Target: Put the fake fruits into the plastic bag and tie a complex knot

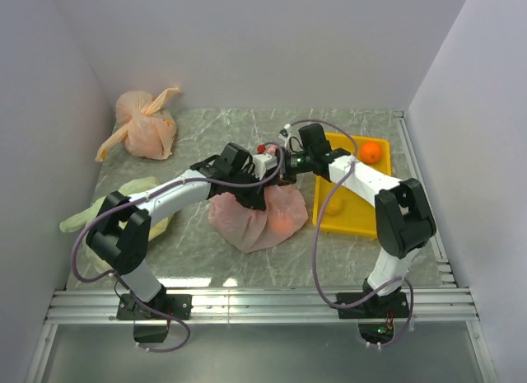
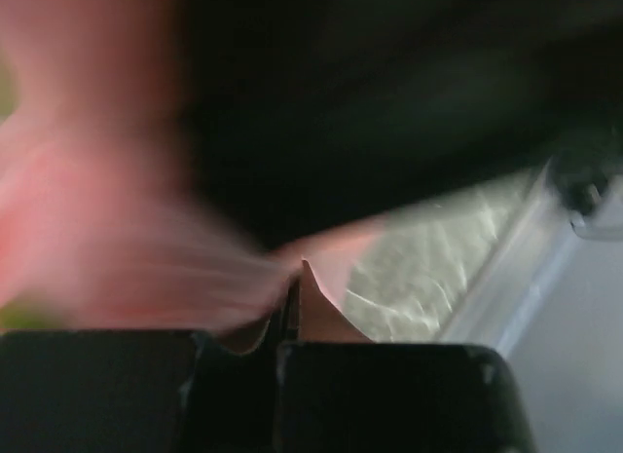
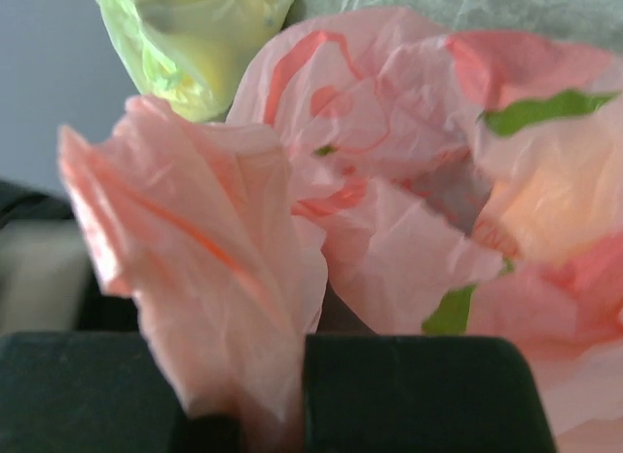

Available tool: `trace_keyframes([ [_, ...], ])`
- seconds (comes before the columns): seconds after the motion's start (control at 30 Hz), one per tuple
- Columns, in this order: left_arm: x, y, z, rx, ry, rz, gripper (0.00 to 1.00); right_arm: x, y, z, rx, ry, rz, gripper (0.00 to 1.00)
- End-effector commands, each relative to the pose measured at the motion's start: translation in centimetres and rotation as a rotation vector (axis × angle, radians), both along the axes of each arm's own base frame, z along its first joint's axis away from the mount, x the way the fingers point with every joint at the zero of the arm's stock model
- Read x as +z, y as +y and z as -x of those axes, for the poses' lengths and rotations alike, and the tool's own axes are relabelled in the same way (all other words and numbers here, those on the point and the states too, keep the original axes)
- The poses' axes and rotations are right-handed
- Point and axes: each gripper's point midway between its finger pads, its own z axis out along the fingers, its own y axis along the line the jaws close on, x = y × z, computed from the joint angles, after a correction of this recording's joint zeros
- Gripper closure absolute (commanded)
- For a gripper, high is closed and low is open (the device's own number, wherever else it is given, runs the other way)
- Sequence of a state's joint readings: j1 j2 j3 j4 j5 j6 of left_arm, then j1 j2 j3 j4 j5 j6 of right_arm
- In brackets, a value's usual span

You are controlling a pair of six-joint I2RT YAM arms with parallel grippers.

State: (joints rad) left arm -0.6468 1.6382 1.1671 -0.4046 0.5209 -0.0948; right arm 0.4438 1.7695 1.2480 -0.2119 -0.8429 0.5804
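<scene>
The pink plastic bag (image 1: 251, 222) lies bulging at the middle of the table, and an orange fake fruit (image 1: 285, 224) shows through its side. Both grippers meet just above its mouth. My left gripper (image 1: 265, 170) is shut on a pink handle strip (image 2: 321, 278), which the blurred left wrist view shows pinched between the jaws. My right gripper (image 1: 288, 164) is shut on another bunched pink strip (image 3: 224, 278). Behind that strip the bag (image 3: 389, 151) fills the view, with green leaf parts (image 3: 545, 110) inside it. The grippers cover the knot, and I cannot make it out.
A yellow tray (image 1: 356, 222) sits right of the bag with an orange (image 1: 372, 151) at its far end and a yellowish fruit (image 1: 335, 205). An orange-peach tied bag (image 1: 145, 124) lies at the back left. A yellow-green bag (image 1: 123, 193) lies under the left arm.
</scene>
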Motion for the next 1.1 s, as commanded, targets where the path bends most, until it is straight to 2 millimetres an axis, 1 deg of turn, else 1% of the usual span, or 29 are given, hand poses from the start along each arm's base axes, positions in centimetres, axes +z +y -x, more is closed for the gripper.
trace_keyframes([
  [0.0, -2.1, 3.4, -3.4, 0.298, 0.031, -0.127, 1.00, 4.2, -1.0, -0.8, -0.113, -0.054, -0.057, 1.00],
  [0.03, -2.8, 4.3, -3.9, 0.340, 0.034, -0.147, 1.00, 4.5, -1.3, -0.4, -0.118, -0.057, -0.055, 1.00],
  [0.07, -2.8, 4.5, -4.2, 0.349, 0.032, -0.135, 1.00, 4.6, -1.3, -0.1, -0.116, -0.052, -0.064, 1.00],
  [0.1, -2.7, 4.8, -4.7, 0.356, 0.033, -0.122, 1.00, 3.9, -1.4, 0.6, -0.123, -0.009, -0.067, 1.00],
  [0.13, -2.5, 4.8, -5.1, 0.365, 0.017, -0.117, 1.00, 4.1, -1.3, 1.1, -0.112, -0.001, -0.088, 1.00],
  [0.23, -1.2, 4.2, -5.9, 0.350, -0.030, -0.060, 1.00, 4.0, -0.8, 1.7, -0.083, 0.003, -0.118, 1.00],
  [0.27, -0.8, 3.6, -5.7, 0.325, -0.026, -0.026, 1.00, 4.0, -0.7, 1.6, -0.083, 0.000, -0.124, 1.00],
  [0.3, -0.1, 3.2, -5.9, 0.307, -0.034, 0.023, 1.00, 3.8, -0.6, 1.6, -0.082, 0.006, -0.123, 1.00],
  [0.33, 0.9, 2.8, -5.7, 0.287, -0.033, 0.069, 1.00, 3.7, -0.6, 1.5, -0.084, 0.005, -0.122, 1.00],
  [0.37, 2.4, 1.7, -4.4, 0.216, 0.016, 0.168, 1.00, 3.6, -0.6, 1.5, -0.087, 0.012, -0.119, 1.00],
  [0.4, 3.4, 1.4, -4.2, 0.191, 0.013, 0.231, 1.00, 3.7, -0.6, 1.4, -0.088, 0.005, -0.119, 1.00],
  [0.43, 5.1, 1.2, -3.5, 0.156, 0.001, 0.287, 1.00, 3.7, -0.7, 1.3, -0.095, 0.002, -0.116, 1.00],
  [0.47, 6.1, 0.9, -2.8, 0.130, 0.005, 0.324, 1.00, 3.8, -0.8, 1.0, -0.105, -0.007, -0.116, 1.00],
  [0.5, 6.6, 0.6, -1.7, 0.091, 0.019, 0.354, 1.00, 3.9, -0.9, 0.9, -0.117, -0.001, -0.121, 1.00],
  [0.53, 7.7, 0.6, -1.5, 0.093, -0.011, 0.376, 1.00, 4.1, -1.0, 0.6, -0.133, -0.004, -0.124, 1.00],
  [0.57, 8.0, 0.5, -1.3, 0.103, -0.001, 0.385, 1.00, 4.5, -0.9, 0.4, -0.141, -0.020, -0.138, 1.00],
  [0.63, 7.7, 0.1, -1.9, 0.169, -0.016, 0.361, 1.00, 5.3, -0.5, 0.2, -0.152, -0.008, -0.180, 1.00],
  [0.67, 6.5, 0.0, -2.4, 0.229, 0.013, 0.327, 1.00, 5.7, -0.4, -0.1, -0.156, -0.024, -0.198, 1.00],
  [0.7, 6.1, -0.2, -3.1, 0.276, 0.028, 0.314, 1.00, 6.0, -0.3, -0.1, -0.157, -0.010, -0.211, 1.00],
  [0.73, 4.5, 0.1, -4.4, 0.356, 0.049, 0.277, 1.00, 6.3, -0.2, 0.0, -0.152, -0.013, -0.221, 1.00],
  [0.8, 3.4, 0.4, -5.7, 0.445, 0.077, 0.260, 1.00, 6.3, -0.3, 0.2, -0.145, -0.019, -0.213, 1.00],
  [0.83, 2.9, 0.3, -6.2, 0.458, 0.082, 0.263, 1.00, 6.3, -0.3, 0.2, -0.140, -0.019, -0.214, 1.00],
  [0.9, 2.4, 0.5, -7.1, 0.512, 0.071, 0.245, 1.00, 6.1, -0.4, 0.4, -0.136, -0.009, -0.210, 1.00],
  [0.93, 1.3, 0.8, -7.4, 0.543, 0.089, 0.215, 1.00, 6.2, -0.3, 0.4, -0.127, -0.012, -0.214, 1.00],
  [1.0, 0.2, 1.9, -8.5, 0.631, 0.105, 0.205, 1.00, 6.3, -0.3, 0.4, -0.119, -0.019, -0.205, 1.00],
  [1.03, 0.5, 2.0, -8.9, 0.638, 0.113, 0.249, 1.00, 6.1, -0.2, 0.4, -0.112, -0.015, -0.202, 1.00],
  [1.07, 1.2, 1.6, -8.9, 0.638, 0.157, 0.315, 1.00, 5.9, -0.2, 1.0, -0.081, 0.010, -0.200, 1.00],
])
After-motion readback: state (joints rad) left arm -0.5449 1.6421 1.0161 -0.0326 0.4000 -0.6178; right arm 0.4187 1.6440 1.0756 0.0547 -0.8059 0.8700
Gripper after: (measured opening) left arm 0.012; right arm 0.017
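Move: The pink handle pinched in the right fingers stands about 8 cm ahead of the left hand, a centimetre to its right and some 4 cm higher; the left hand holds the other handle. The bag's full body lies nearly under the left hand, its middle 2 cm back, 1 cm left and about 7 cm down. From the right hand, that body is roughly 10 cm back, 2 cm left and 11 cm below; the yellow box is 25 cm right, 1 cm back, 14 cm below. Forward and slightly down goes the left hand, keeping shut on its handle, about 5 cm towards the handle in the right fingers; it then swings up some 7 cm while easing back, and dips forward again beside them, turning about 30 degrees counter-clockwise overall. The right hand keeps its pinch, draws slightly back and right, then rises 2–3 cm. ##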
